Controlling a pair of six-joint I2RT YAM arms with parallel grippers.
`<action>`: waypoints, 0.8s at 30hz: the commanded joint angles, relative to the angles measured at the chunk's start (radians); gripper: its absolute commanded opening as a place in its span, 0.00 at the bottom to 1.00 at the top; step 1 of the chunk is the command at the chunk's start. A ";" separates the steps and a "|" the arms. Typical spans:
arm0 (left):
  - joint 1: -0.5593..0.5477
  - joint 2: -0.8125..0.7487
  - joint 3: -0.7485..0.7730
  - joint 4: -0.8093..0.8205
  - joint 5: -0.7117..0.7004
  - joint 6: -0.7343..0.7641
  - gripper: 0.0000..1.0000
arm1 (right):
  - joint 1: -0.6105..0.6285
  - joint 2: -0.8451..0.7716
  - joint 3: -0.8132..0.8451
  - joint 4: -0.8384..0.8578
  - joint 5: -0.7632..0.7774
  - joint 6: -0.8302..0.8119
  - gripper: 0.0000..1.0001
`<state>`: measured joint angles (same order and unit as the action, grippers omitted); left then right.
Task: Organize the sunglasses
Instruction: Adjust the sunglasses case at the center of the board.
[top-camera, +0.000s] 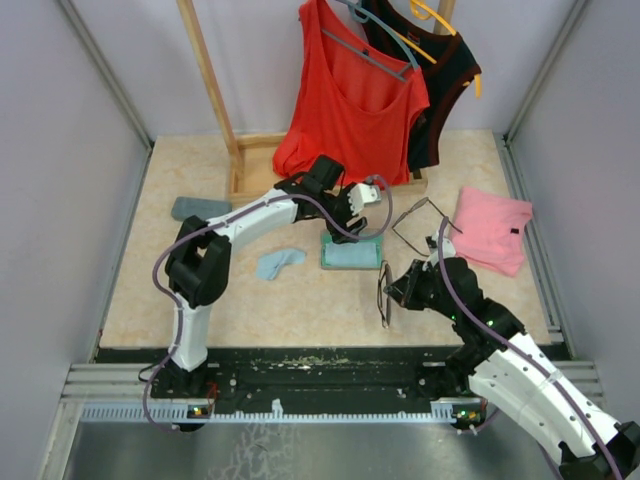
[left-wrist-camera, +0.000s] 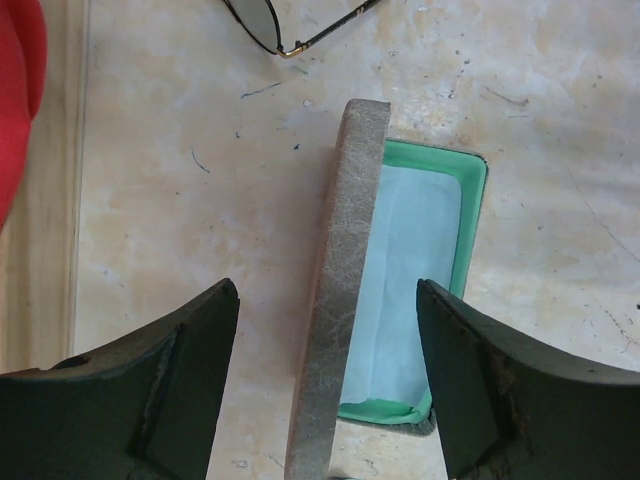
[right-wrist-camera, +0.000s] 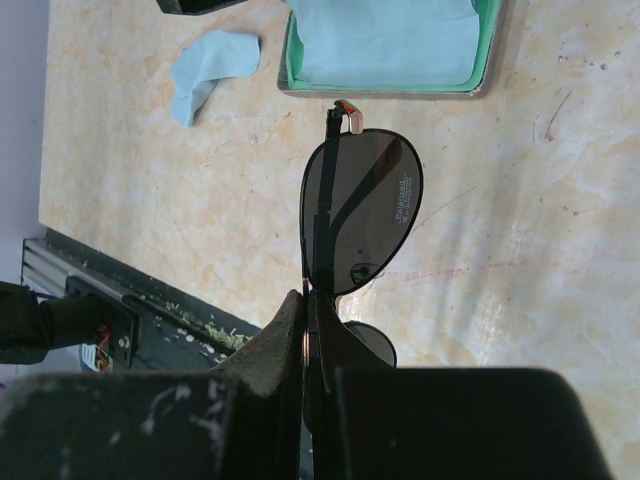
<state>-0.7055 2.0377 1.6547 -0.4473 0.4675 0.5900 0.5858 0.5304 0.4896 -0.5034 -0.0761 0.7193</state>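
One pair of sunglasses (right-wrist-camera: 365, 210) with dark lenses hangs folded above the table, and my right gripper (right-wrist-camera: 310, 300) is shut on its frame. From above, that pair (top-camera: 385, 295) is near the front edge at my right gripper (top-camera: 402, 288). A second pair (top-camera: 420, 225) lies unfolded on the table; part of it (left-wrist-camera: 270, 25) shows in the left wrist view. My left gripper (left-wrist-camera: 325, 300) is open, its fingers either side of the upright lid (left-wrist-camera: 340, 300) of an open green-lined case (left-wrist-camera: 475, 200), touching nothing. It (top-camera: 358, 222) hovers over that case (top-camera: 352, 252).
A light blue cloth (left-wrist-camera: 410, 270) lines the open case. Another blue cloth (top-camera: 280, 262) lies loose to its left. A closed grey case (top-camera: 200, 208) sits far left. A pink cloth (top-camera: 492, 228) lies right. Red (top-camera: 350, 100) and black (top-camera: 445, 80) tops hang on a wooden rack behind.
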 joint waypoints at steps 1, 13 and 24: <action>-0.006 0.049 0.060 -0.032 -0.021 0.027 0.74 | -0.007 -0.011 0.010 0.026 -0.002 0.011 0.00; -0.008 0.075 0.076 -0.040 -0.035 0.013 0.44 | -0.007 -0.019 0.006 0.024 -0.007 0.009 0.00; -0.008 -0.019 -0.001 -0.014 -0.019 -0.085 0.25 | -0.007 -0.019 -0.005 0.041 -0.014 0.007 0.00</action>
<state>-0.7071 2.0995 1.6932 -0.4728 0.4278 0.5575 0.5858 0.5236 0.4839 -0.5102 -0.0784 0.7193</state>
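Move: The sunglasses case stands open under the left hand, its middle about 4 cm back and 6 cm below, with its raised lid edge running between the open fingers. From this hand, the loose blue cloth lies roughly 17 cm left and 8 cm back, the spread eyeglasses about 17 cm right and level with it, both some 8 cm lower. From the right hand, still holding its sunglasses, the case is about 9 cm ahead, 9 cm left and 9 cm lower. Pinches the case's upright lid between the left fingers, one pad in front and one behind: the hand first sinks about 2 cm over the lid, easing about 1 cm forward, while the fingers close from wide open. It then holds nearly in place, drifting slightly back as they close further onto the lid, with only a few degrees of wrist turn. ##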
